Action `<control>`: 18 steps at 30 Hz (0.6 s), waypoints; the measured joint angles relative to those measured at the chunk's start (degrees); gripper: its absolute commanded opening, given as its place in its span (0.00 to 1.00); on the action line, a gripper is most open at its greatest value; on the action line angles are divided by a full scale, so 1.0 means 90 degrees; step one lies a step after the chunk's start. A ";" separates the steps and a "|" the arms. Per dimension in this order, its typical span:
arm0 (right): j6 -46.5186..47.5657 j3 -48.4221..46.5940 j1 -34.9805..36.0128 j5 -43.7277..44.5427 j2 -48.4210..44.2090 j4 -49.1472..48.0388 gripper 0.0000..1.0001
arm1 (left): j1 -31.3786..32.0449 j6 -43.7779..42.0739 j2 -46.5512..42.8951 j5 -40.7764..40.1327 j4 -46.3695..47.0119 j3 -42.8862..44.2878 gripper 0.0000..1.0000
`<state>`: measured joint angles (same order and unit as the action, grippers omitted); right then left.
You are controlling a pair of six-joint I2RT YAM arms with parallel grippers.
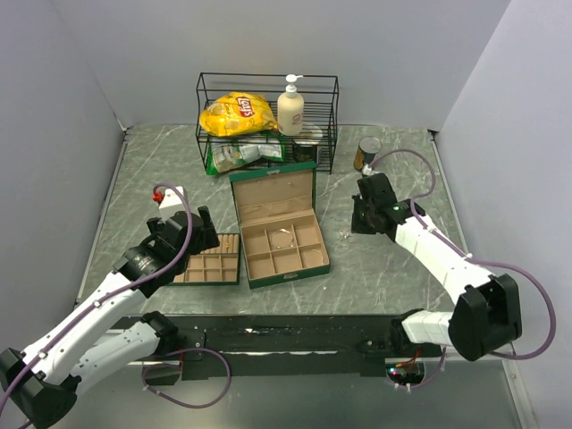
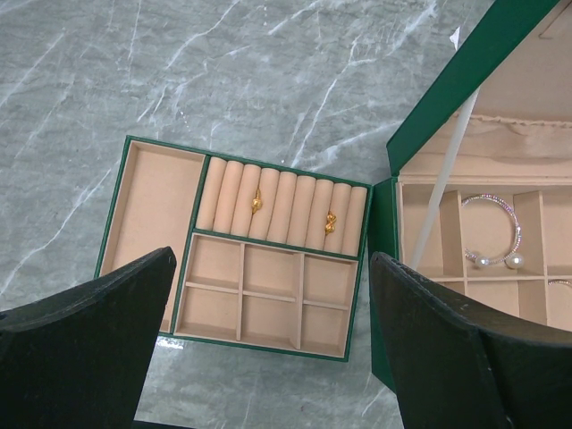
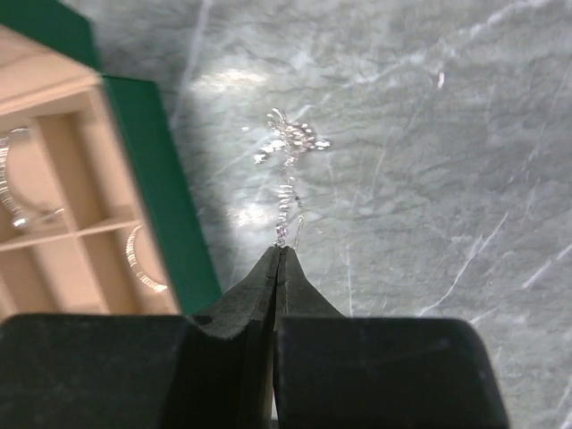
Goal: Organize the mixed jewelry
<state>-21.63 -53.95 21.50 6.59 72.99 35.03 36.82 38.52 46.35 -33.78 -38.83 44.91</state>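
Observation:
My right gripper (image 3: 284,250) is shut on the near end of a thin silvery chain (image 3: 288,147), which trails away over the marble just right of the green box (image 3: 147,170). Silvery bangles (image 3: 143,268) lie in the box's tan compartments, and one with pearl ends (image 2: 500,228) shows in the left wrist view. My left gripper (image 2: 273,349) hangs open above the flat compartment tray (image 2: 152,197), with nothing between its fingers. Two small gold rings (image 2: 256,202) sit in the tray's ring rolls. From above, the tray (image 1: 210,259) lies left of the open box (image 1: 281,237).
A black wire rack (image 1: 266,121) at the back holds a yellow chips bag (image 1: 237,113), a soap bottle (image 1: 290,105) and green packets. A can (image 1: 366,152) stands to its right. Grey walls close in both sides of the table.

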 measured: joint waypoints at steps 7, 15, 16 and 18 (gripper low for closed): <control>0.0325 -0.0770 0.0000 -0.0444 -0.0452 0.0359 0.00 | 0.0000 -0.0015 -0.0002 0.0007 0.0000 0.0000 0.96; 0.0682 -0.1710 0.0046 -0.1197 -0.0631 0.0636 0.00 | 0.0000 -0.0017 -0.0002 0.0010 0.0000 0.0000 0.96; 0.0719 -0.1841 0.0070 -0.1285 -0.0631 0.0692 0.00 | 0.0000 -0.0017 -0.0002 0.0010 0.0000 0.0000 0.96; 0.0784 -0.2103 0.0131 -0.1440 -0.0631 0.0777 0.00 | 0.0000 -0.0017 -0.0002 0.0010 0.0000 0.0000 0.96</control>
<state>-14.57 -72.88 22.68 -6.37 67.31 42.02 36.82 38.37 46.33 -33.69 -38.83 44.91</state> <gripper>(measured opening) 0.007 0.966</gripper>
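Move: The right hand already holds the silver chain. The open jewelry box's compartments centre about 16 cm to its left, roughly level with it front to back, some 8 cm lower. The bracelet in the box's middle compartment lies 17 cm left and 1 cm ahead; the smaller bracelet in the near right compartment is 10 cm left, 3 cm back. The can stands 21 cm ahead, 3 cm right. From the left hand the box is about 24 cm right, 3 cm ahead and 14 cm below. Still pinching the silver chain between its shut fingertips, the right hand climbs quickly and steadily, about 14 cm, veering left to the box's side by nearly 5 cm as it goes. On the way the wrist tips the fingers up from their steep downward slant and turns counter-clockwise, each by roughly 15 degrees. ##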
